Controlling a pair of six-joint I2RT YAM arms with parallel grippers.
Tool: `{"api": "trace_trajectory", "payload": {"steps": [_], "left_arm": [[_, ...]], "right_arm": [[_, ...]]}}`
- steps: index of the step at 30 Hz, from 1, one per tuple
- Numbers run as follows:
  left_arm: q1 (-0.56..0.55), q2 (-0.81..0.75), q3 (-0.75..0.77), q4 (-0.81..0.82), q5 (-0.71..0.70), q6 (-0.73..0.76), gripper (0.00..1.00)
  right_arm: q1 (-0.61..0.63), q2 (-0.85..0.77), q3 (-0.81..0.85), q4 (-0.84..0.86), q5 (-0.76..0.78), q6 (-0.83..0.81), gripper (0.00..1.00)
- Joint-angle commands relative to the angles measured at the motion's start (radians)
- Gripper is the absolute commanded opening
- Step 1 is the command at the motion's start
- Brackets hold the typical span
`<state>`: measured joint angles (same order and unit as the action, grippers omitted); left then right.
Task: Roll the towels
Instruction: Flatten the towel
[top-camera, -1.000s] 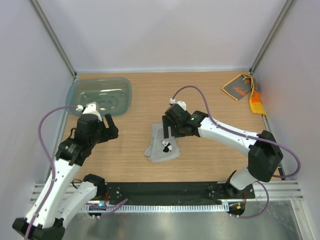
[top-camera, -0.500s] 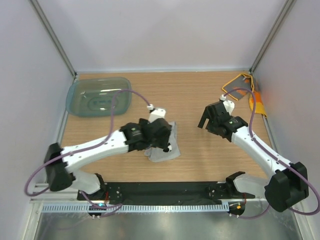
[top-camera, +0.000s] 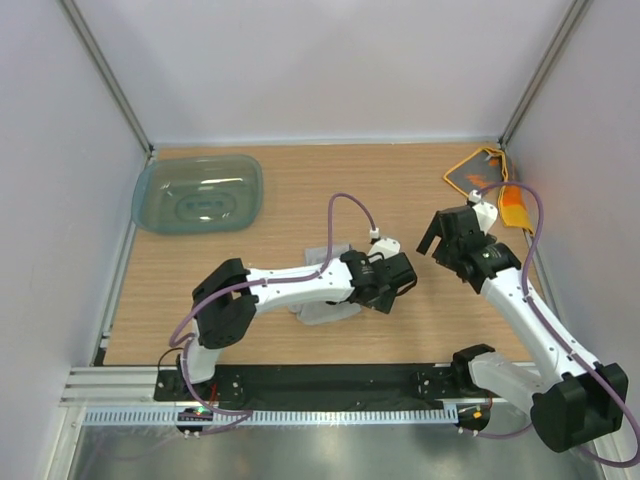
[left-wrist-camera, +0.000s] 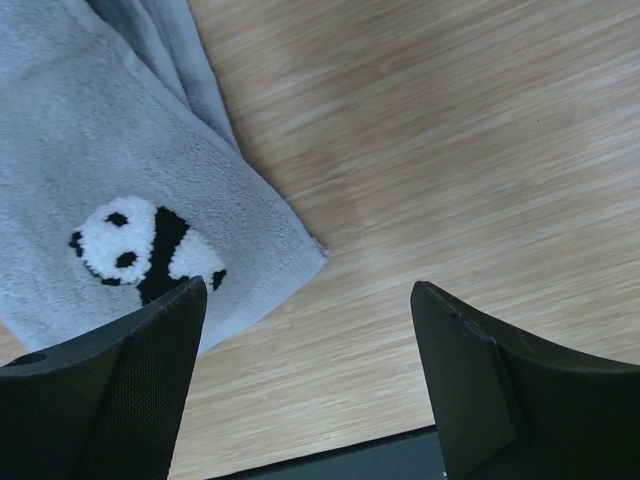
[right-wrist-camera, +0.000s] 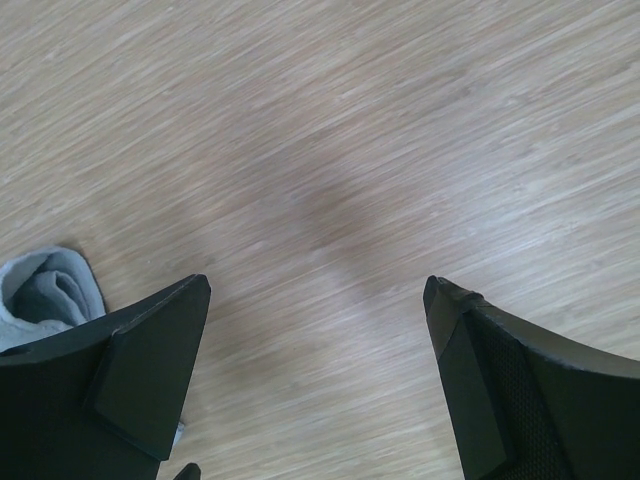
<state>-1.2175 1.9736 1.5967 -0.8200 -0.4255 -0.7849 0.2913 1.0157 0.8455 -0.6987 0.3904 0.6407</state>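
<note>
The light grey towel (top-camera: 322, 312) lies partly folded at the table's middle, and my left arm crosses over it. Its panda patch and near corner fill the upper left of the left wrist view (left-wrist-camera: 120, 180). My left gripper (top-camera: 392, 285) hangs just right of that towel, open (left-wrist-camera: 308, 290) over bare wood. The orange towel (top-camera: 478, 176) lies grey face up in the far right corner. My right gripper (top-camera: 438, 240) stands between the two towels, open (right-wrist-camera: 312, 290) with nothing in it. A rolled edge of the grey towel (right-wrist-camera: 45, 290) shows at the left of the right wrist view.
A translucent teal tub (top-camera: 198, 193) sits at the far left. Walls close the table on three sides. A black rail (top-camera: 330, 385) runs along the near edge.
My left arm swung from the left side across the grey towel to its right. My right arm drew back from that towel toward the right. Both grippers stayed open.
</note>
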Motion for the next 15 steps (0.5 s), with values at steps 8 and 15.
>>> {"api": "trace_trajectory", "payload": {"steps": [8, 15], "left_arm": [[-0.020, 0.094, 0.051, -0.047, 0.024, -0.086, 0.64], [-0.020, 0.143, 0.051, -0.054, 0.011, -0.094, 0.56]], "right_arm": [[-0.046, -0.008, -0.023, 0.018, -0.033, -0.056, 0.96], [-0.066, -0.005, -0.036, 0.030, -0.064, -0.067, 0.96]]}}
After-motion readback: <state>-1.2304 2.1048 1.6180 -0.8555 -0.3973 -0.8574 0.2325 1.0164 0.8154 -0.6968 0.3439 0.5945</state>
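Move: Below the left hand, some 7 cm down, lies the towel's near right corner, about 3 cm back and 2 cm to the hand's left. The panda patch sits about 5 cm left of that corner and 5 cm farther out; the table's front edge is roughly 13 cm back from the hand, straight back. From the right hand the same corner lies around 15 cm back, 13 cm left and 14 cm lower. Sinking almost straight down about 5 cm, with a slight draw back, the left hand closes in on the towel's near right corner and keeps it framed between its fingertips. On the way the fingers shut by about a third of their gap, still apart at the end, while the wrist tips some 5 degrees steeper and rolls its left side up as much. ##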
